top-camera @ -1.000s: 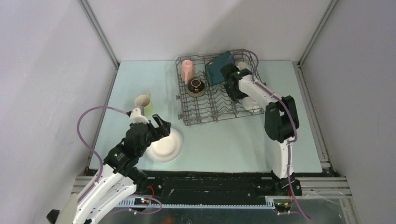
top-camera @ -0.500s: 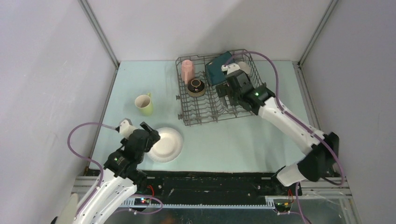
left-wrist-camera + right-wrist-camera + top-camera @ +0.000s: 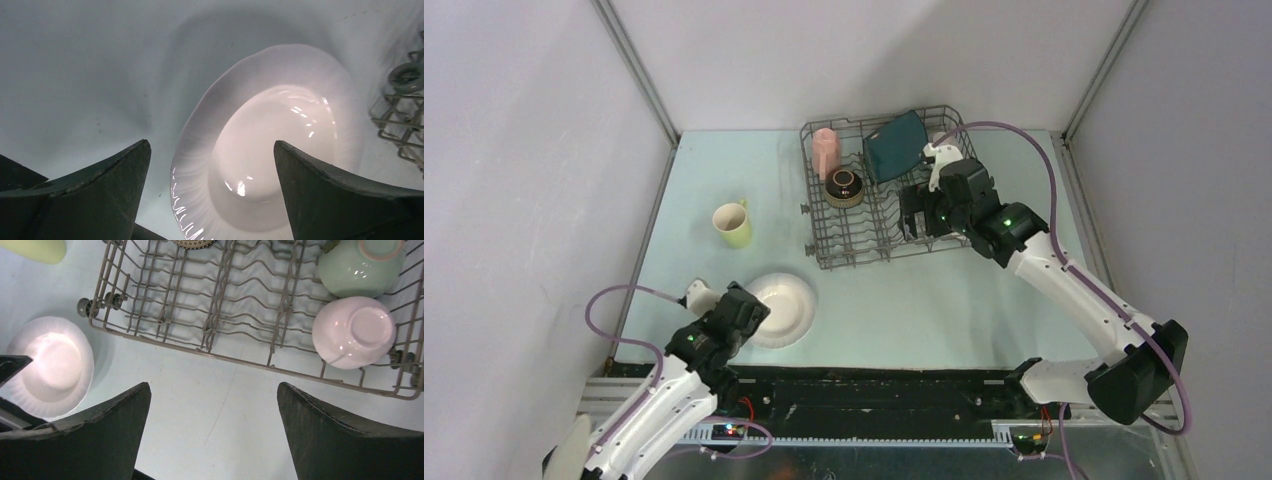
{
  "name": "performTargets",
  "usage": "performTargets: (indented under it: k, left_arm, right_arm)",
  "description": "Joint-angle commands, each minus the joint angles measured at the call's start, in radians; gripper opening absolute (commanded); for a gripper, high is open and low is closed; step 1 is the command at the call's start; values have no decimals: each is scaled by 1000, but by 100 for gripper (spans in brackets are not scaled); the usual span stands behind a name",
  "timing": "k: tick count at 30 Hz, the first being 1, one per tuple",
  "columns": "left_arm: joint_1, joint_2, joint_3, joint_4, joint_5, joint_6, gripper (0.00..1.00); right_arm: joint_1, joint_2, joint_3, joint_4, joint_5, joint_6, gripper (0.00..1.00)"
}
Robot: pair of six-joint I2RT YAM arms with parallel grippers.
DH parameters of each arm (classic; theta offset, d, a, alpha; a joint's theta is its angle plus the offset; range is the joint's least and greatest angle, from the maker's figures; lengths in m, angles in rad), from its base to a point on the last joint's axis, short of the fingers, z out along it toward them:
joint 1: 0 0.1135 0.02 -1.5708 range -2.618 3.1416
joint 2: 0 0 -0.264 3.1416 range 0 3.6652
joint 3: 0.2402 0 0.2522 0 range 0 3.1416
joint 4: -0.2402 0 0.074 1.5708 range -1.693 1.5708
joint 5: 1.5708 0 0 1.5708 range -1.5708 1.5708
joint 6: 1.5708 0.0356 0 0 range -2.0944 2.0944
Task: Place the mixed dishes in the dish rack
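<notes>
The dish rack [image 3: 864,258] stands at the back middle of the table. In it are a pink mug [image 3: 826,150], a brown bowl [image 3: 844,185] and a dark teal plate [image 3: 894,145]. A pale pink bowl [image 3: 354,332] and a pale green bowl [image 3: 360,265] sit upside down in its right end. The round white plate [image 3: 784,312] lies flat on the table at the near left. My left gripper [image 3: 211,143] hovers open at the plate's [image 3: 270,145] near-left rim, gripping nothing. My right gripper [image 3: 919,218] hangs open and empty above the rack's front right part. The yellow-green mug [image 3: 733,224] stands on the table left of the rack.
The rack's front rim [image 3: 225,355] and its corner wheel [image 3: 82,306] lie between the two grippers. Grey walls with metal rails close the table in on the left, the back and the right. The arms' bases stand along the near edge.
My left gripper has drawn back toward the near edge, from over the plate to its near-left rim. My right gripper has risen higher above the rack's right part.
</notes>
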Motion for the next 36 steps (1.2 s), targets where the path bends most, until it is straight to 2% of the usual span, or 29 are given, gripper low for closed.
performTargets:
  k: [1,5,9,12,13,14,15,17,19,24,28,31,36]
  left_arm:
    - [12,20,-55,117,66,-60,100]
    - [16,44,-100,202,111,-83,91]
    - [20,25,-183,306,170,-156,77]
    - [22,-13,-229,348,183,-179,60]
    - [22,-35,-228,328,168,-187,47]
    - [22,-49,-219,283,145,-190,40]
    - [22,-76,-210,256,122,-197,25]
    - [22,-125,-175,176,74,-216,10]
    - [22,-184,-161,125,36,-211,2]
    - [22,-311,-56,18,-37,-128,0]
    - [22,-335,77,-103,-107,-89,0]
    - [22,-344,176,-110,-119,-8,0]
    - [22,-367,266,-18,-60,166,0]
  right_arm:
    - [-23,-45,-25,42,-75,24,99]
    - [-36,-72,-47,56,-106,26,98]
    - [-49,-101,-63,55,-140,26,98]
    - [-58,-120,-72,55,-152,27,97]
    - [-63,-130,-76,57,-160,27,97]
    - [-67,-135,-78,56,-165,28,97]
    - [-70,-142,-81,58,-172,27,97]
    - [-72,-149,-91,64,-184,24,98]
    - [-75,-149,-101,67,-198,25,98]
    - [-78,-147,-124,91,-273,38,97]
    - [-78,-147,-127,113,-371,60,98]
    - [-78,-146,-127,137,-455,90,97]
    - [-68,-132,-141,206,-580,148,96]
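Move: Some 10 cm to the right of the open left hand, about 4 cm ahead and 3 cm below, lies the middle of the white plate. The green mug stands roughly 24 cm ahead of that hand and 3 cm to its left, about level in height; the rack's near left corner is about 14 cm ahead and 19 cm to its right. From the right hand, the plate lies some 32 cm left, 11 cm back and 23 cm below. Dipping a little and working about 5 cm rightward and forward onto the plate's left rim, the left hand rolls its left side down some 20 degrees, pinches the rim with one finger under it and one over, then lifts about 12 cm while drawing left and back, tipping its fingers upward. The open, empty right hand backs about 5 cm and edges left, rolling its left side up. ##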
